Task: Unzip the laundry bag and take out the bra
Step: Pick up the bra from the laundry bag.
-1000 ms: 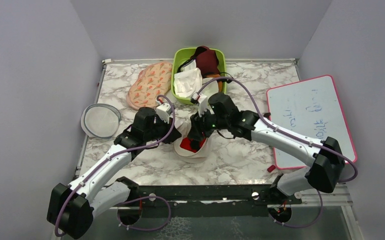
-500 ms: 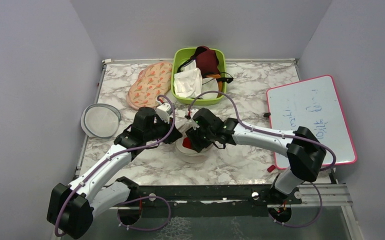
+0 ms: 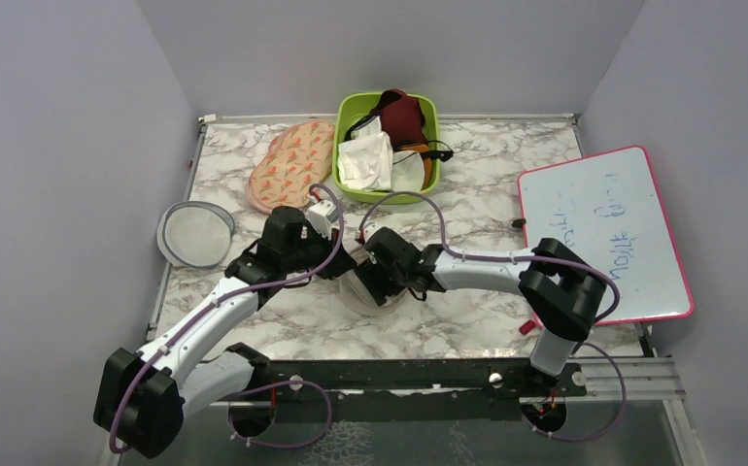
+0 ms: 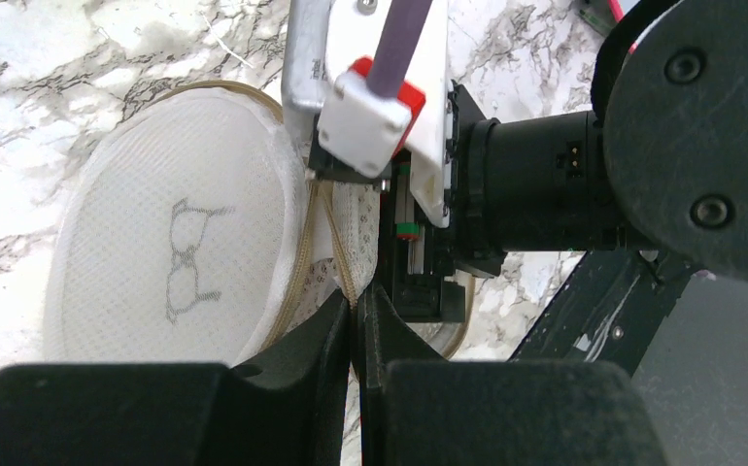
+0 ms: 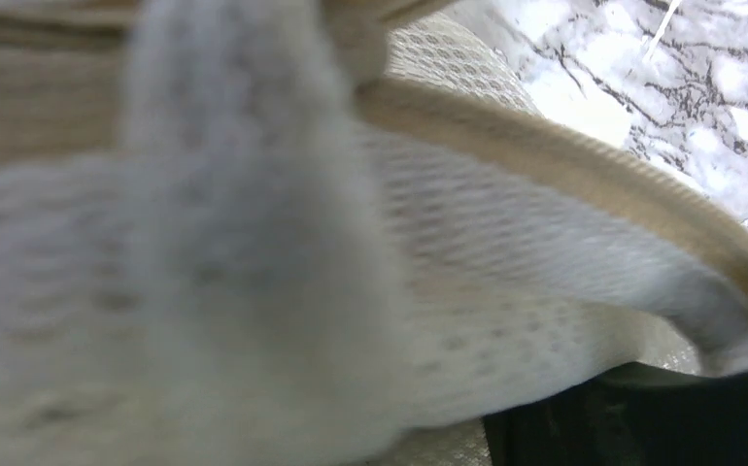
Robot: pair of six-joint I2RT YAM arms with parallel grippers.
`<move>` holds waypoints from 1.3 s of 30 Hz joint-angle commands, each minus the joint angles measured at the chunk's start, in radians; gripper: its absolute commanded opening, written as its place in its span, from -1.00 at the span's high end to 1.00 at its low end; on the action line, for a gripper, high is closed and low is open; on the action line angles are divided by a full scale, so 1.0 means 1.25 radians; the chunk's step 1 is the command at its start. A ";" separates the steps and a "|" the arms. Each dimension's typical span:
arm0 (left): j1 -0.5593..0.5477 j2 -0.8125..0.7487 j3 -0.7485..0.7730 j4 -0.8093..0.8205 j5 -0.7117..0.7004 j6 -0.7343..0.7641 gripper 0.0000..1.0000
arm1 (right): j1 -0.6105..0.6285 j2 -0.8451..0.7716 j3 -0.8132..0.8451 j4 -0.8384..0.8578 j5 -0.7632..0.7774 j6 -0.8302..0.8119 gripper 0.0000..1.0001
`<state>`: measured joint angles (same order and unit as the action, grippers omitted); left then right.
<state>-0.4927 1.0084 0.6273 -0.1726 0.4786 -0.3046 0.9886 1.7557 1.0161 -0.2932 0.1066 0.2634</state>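
The laundry bag [image 3: 362, 294] is a cream mesh pod on the marble between the two arms. In the left wrist view its white face [image 4: 171, 262] bears a black glasses mark, and its zip rim [image 4: 297, 267] gapes open. My left gripper [image 4: 357, 303] is shut on the open zip edge; it also shows in the top view [image 3: 341, 264]. My right gripper [image 3: 378, 284] is pushed down into the bag's opening, its jaws hidden. The right wrist view is filled with blurred mesh [image 5: 254, 291] and the zip rim [image 5: 584, 165]. The red bra is hidden.
A green bin [image 3: 349, 105] at the back holds a maroon garment [image 3: 401, 115] and white cloths [image 3: 365, 160]. Pink floral pads [image 3: 292, 165] lie left of it. A grey-rimmed mesh disc [image 3: 196, 234] lies at the left edge, a whiteboard [image 3: 603, 228] at the right.
My right gripper has gone down into the bag. The red fabric seen earlier in the opening is now covered. The left gripper has stayed put.
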 commanded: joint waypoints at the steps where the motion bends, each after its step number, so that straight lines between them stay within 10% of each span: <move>1: -0.004 -0.003 0.004 0.024 0.021 -0.003 1.00 | 0.019 0.059 -0.035 0.032 0.089 0.022 -0.34; 11: -0.005 0.028 0.005 0.020 0.011 -0.002 1.00 | 0.020 -0.098 -0.092 0.163 0.054 0.038 0.95; 39: -0.004 0.009 0.005 0.026 0.030 -0.004 1.00 | 0.020 -0.370 -0.325 0.678 0.080 0.124 0.99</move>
<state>-0.4931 1.0500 0.6277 -0.1642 0.4866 -0.3058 1.0130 1.2984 0.5938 0.3435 0.1753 0.4084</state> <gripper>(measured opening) 0.002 0.093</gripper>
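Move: Down inside the laundry bag, the right hand's open fingers are already around the bra, whose middle is roughly 1 cm ahead, 1 cm left and 1 cm below. The bag rim pinched by the left fingers is about 5 cm left of the right hand, level with it fore and aft, and 13 cm above. The green basket lies some 32 cm ahead and 2 cm right. From the left hand the bra is 5 cm right, straight across, and 13 cm below. Closing from wide open to nearly shut on the bra's black strap and band, the right hand edges about 1 cm left and forward, then draws the bra almost straight up out of the bag's depth by some 11 cm, its downward fingers swinging up towards the left by about 40 degrees. The left hand keeps its shut pinch on the bag rim and sinks about a centimetre. ##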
